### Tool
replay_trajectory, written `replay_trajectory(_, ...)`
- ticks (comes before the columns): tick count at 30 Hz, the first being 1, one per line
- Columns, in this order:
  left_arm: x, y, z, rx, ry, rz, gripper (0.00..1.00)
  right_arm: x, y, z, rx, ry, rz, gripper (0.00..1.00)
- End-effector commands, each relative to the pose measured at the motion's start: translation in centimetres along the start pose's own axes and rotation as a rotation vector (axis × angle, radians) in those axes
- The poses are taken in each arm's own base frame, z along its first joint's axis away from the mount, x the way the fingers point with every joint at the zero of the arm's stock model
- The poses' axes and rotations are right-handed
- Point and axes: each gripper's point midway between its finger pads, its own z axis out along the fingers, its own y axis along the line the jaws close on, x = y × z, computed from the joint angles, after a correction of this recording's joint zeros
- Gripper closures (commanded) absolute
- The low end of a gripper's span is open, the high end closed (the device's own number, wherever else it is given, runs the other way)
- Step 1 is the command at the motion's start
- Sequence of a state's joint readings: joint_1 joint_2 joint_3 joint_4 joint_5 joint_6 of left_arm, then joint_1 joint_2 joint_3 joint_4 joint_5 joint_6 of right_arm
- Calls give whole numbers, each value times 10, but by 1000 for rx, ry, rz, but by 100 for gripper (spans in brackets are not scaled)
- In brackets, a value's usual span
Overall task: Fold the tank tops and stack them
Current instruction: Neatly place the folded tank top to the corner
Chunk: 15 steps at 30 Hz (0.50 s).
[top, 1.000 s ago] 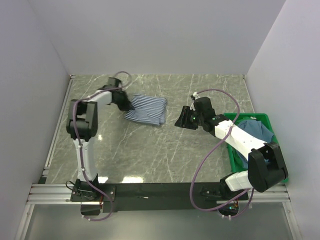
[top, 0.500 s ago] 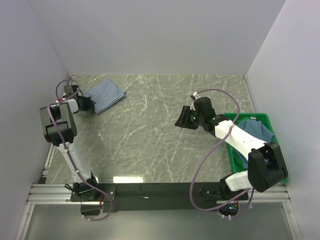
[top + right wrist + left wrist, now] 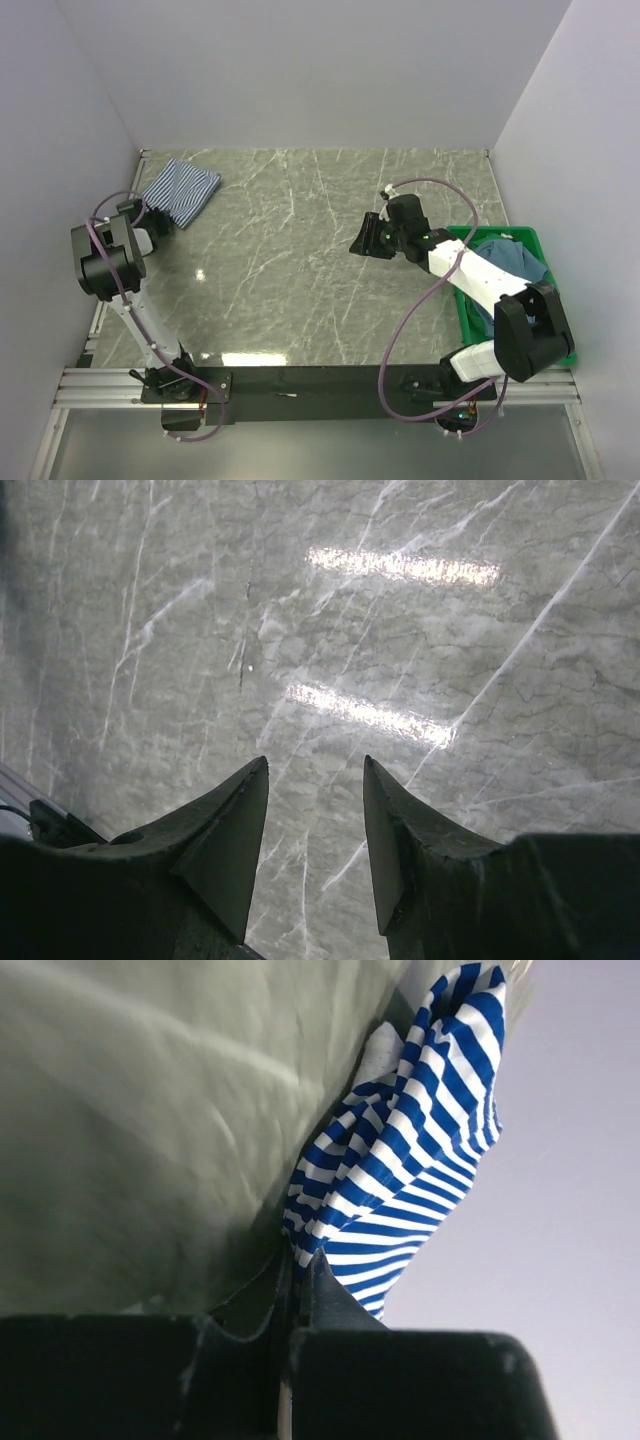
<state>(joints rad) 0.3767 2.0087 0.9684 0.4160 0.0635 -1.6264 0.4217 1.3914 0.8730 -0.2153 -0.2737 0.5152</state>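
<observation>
The folded navy-and-white striped tank top (image 3: pixel 182 190) lies at the far left corner of the marble table. My left gripper (image 3: pixel 157 221) is shut on its near edge; in the left wrist view the striped cloth (image 3: pixel 410 1170) runs up from the closed left gripper (image 3: pixel 298 1260). The teal-blue tank top (image 3: pixel 512 262) sits bunched in the green crate (image 3: pixel 553 270) at the right. My right gripper (image 3: pixel 362 238) hovers open over bare table near the middle right; in the right wrist view nothing lies between the tips of that gripper (image 3: pixel 315 765).
Grey walls close in the table on the left, back and right. The left arm is folded close to the left wall (image 3: pixel 60 180). The right arm's cable (image 3: pixel 420 300) loops over the table in front of the crate.
My left gripper has dragged the striped tank top from the table's middle back to the far left corner. The right arm has stayed in place.
</observation>
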Motion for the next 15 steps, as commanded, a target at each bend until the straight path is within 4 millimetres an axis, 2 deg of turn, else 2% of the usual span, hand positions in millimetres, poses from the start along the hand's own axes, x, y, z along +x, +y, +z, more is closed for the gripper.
replay_trajectory(1,-23,-15,-4,119,-77,-146,99,-2,-1,6,-11,-11,-24,50)
replay_trajectory(4,-29,-28,0,205,-89,-245,99,0,1,7,-16,-7,-32,50)
replay_trajectory(5,-28,-24,5,206,-88,-268,99,0,2,7,-20,-9,-37,50)
replay_trajectory(7,-25,-41,6,275,-85,-319,100,2,0,7,-18,-6,-36,50)
replay_trajectory(8,-25,-40,11,275,-90,-324,99,2,1,8,-20,-6,-38,50)
replay_trajectory(9,-25,-52,14,296,-93,-324,99,1,2,9,-23,-6,-40,50)
replay_trajectory(15,-24,-76,28,312,-149,-324,99,3,4,12,-31,1,-51,50)
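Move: Some 19 cm ahead of the left hand and about 12 cm to its left is the table's far left corner, at table height just below the fingers. The folded tank top, already pinched at its near-left side, has its middle about 5 cm ahead and 4 cm to the right of that hand; the table's left edge runs straight to its left, about 12 cm off. The corner lies roughly 38 cm ahead, 74 cm left and 11 cm below the right hand. Sliding the folded tank top towards the far left corner, the left hand keeps its shut fingers on the cloth, first going left while easing slightly back, then forward and left, about 5 cm overall. The wrist turns some 15 degrees counter-clockwise as the fingertips tilt up about as much, and the hand rises about a centimetre at the end. ##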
